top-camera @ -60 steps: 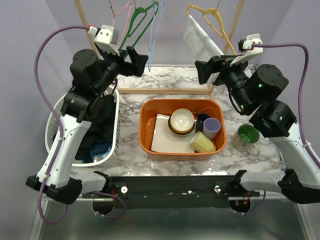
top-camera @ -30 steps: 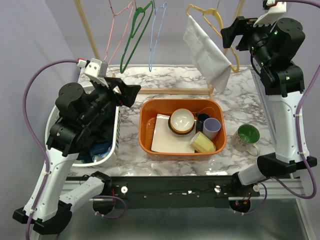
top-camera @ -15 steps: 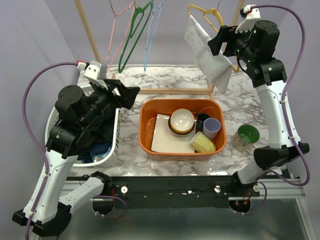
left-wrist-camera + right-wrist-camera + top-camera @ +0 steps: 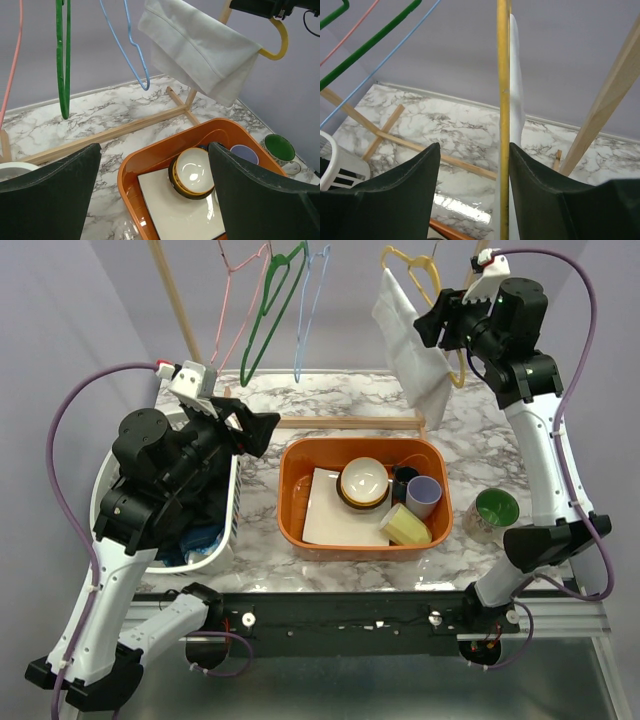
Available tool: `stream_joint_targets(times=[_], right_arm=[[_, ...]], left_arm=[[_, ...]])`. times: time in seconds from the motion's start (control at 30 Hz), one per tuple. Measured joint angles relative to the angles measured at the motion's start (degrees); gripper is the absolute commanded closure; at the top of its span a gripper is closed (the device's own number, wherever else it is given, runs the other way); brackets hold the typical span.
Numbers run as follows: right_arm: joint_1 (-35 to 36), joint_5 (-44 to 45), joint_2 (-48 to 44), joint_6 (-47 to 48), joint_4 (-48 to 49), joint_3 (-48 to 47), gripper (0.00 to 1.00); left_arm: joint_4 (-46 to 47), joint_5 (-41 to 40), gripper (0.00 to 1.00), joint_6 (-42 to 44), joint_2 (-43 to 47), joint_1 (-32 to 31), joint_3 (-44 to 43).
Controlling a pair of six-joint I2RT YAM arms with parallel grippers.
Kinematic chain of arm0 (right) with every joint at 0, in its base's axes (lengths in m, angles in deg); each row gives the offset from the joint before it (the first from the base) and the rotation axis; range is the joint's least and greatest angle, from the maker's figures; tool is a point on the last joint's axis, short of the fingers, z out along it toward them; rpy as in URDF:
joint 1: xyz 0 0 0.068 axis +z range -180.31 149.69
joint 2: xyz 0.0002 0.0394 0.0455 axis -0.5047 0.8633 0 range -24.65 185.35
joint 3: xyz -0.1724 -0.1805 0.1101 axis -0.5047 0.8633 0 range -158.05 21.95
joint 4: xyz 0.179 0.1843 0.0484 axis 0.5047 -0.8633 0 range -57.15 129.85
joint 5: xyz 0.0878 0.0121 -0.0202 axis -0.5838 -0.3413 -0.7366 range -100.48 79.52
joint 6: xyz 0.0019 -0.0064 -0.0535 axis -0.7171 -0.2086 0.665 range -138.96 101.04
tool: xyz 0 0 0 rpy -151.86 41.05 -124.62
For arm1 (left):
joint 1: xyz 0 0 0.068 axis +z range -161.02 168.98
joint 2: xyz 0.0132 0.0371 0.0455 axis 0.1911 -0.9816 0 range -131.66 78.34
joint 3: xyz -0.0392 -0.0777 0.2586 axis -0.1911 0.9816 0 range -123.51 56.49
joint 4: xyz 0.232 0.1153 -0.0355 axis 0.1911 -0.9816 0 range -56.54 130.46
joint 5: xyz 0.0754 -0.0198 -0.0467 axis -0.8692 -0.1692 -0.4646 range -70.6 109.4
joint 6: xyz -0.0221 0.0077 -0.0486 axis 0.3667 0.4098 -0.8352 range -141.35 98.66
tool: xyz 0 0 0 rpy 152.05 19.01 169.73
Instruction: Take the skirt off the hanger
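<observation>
A white skirt (image 4: 415, 355) hangs folded over a yellow hanger (image 4: 455, 365) at the back right of the wooden rack. My right gripper (image 4: 430, 325) is raised at the hanger, closing. In the right wrist view the hanger's yellow bar (image 4: 503, 100) stands between the fingers of my right gripper (image 4: 474, 147), close against the right finger, with the skirt's edge (image 4: 516, 95) just behind. My left gripper (image 4: 255, 425) is open and empty, well left of the skirt. The left wrist view shows the skirt (image 4: 200, 50) and hanger (image 4: 277, 42) far ahead of my left gripper (image 4: 155, 200).
An orange tub (image 4: 300, 530) holds a plate, a bowl and cups. A green mug (image 4: 495, 512) stands to its right. A white laundry basket (image 4: 110, 475) with dark clothes is on the left. Pink (image 4: 235, 310), green (image 4: 270, 310) and blue (image 4: 310, 310) hangers hang empty.
My right arm has moved down and across to the yellow hanger and closed in on its bar. My left arm drew back and down early on and has stayed still since.
</observation>
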Motion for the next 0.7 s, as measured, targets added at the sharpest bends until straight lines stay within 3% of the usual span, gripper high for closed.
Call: stream_joint_targets(times=[0.17,0.37,0.4,0.7], right_arm=[[0.0,0.5,2.2,0.1,1.1,-2.2,0.58],[0.0,1.4,3.1,0.2,2.5,-2.9,0.88],[0.0,1.9,3.1,0.0,2.8,-2.9,0.99],[0.0,2.2,3.0,0.2,4.9,-2.9,0.99]], left_arm=[[0.0,-0.2,0.01,0.2,0.0,0.0,-0.1],[0.0,-0.6,0.01,0.8,0.0,0.0,-0.6],[-0.1,-0.6,0.01,0.9,0.0,0.0,-0.8],[-0.1,-0.6,0.01,1.3,0.1,0.0,-1.2]])
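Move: The yellow hanger's near side bar already stands between the right hand's parted fingers, about 2 cm ahead, 1 cm to the right and level. The white skirt hangs from that hanger some 7 cm ahead, 4 cm left and 7 cm lower. The empty blue hanger is roughly 3 cm ahead, 18 cm left, at hand height; the rack's wooden post about 13 cm ahead, 7 cm right. From the left hand the bar is some 23 cm ahead, 28 cm right, 1 cm above. Forward about 2 cm onto the yellow hanger goes the right hand, its fingers closing from roughly two-thirds open until they pinch the near side bar between their tips. As they shut, the forward travel dies away and the hand rises nearly 2 cm, tipping up about 5 degrees. ##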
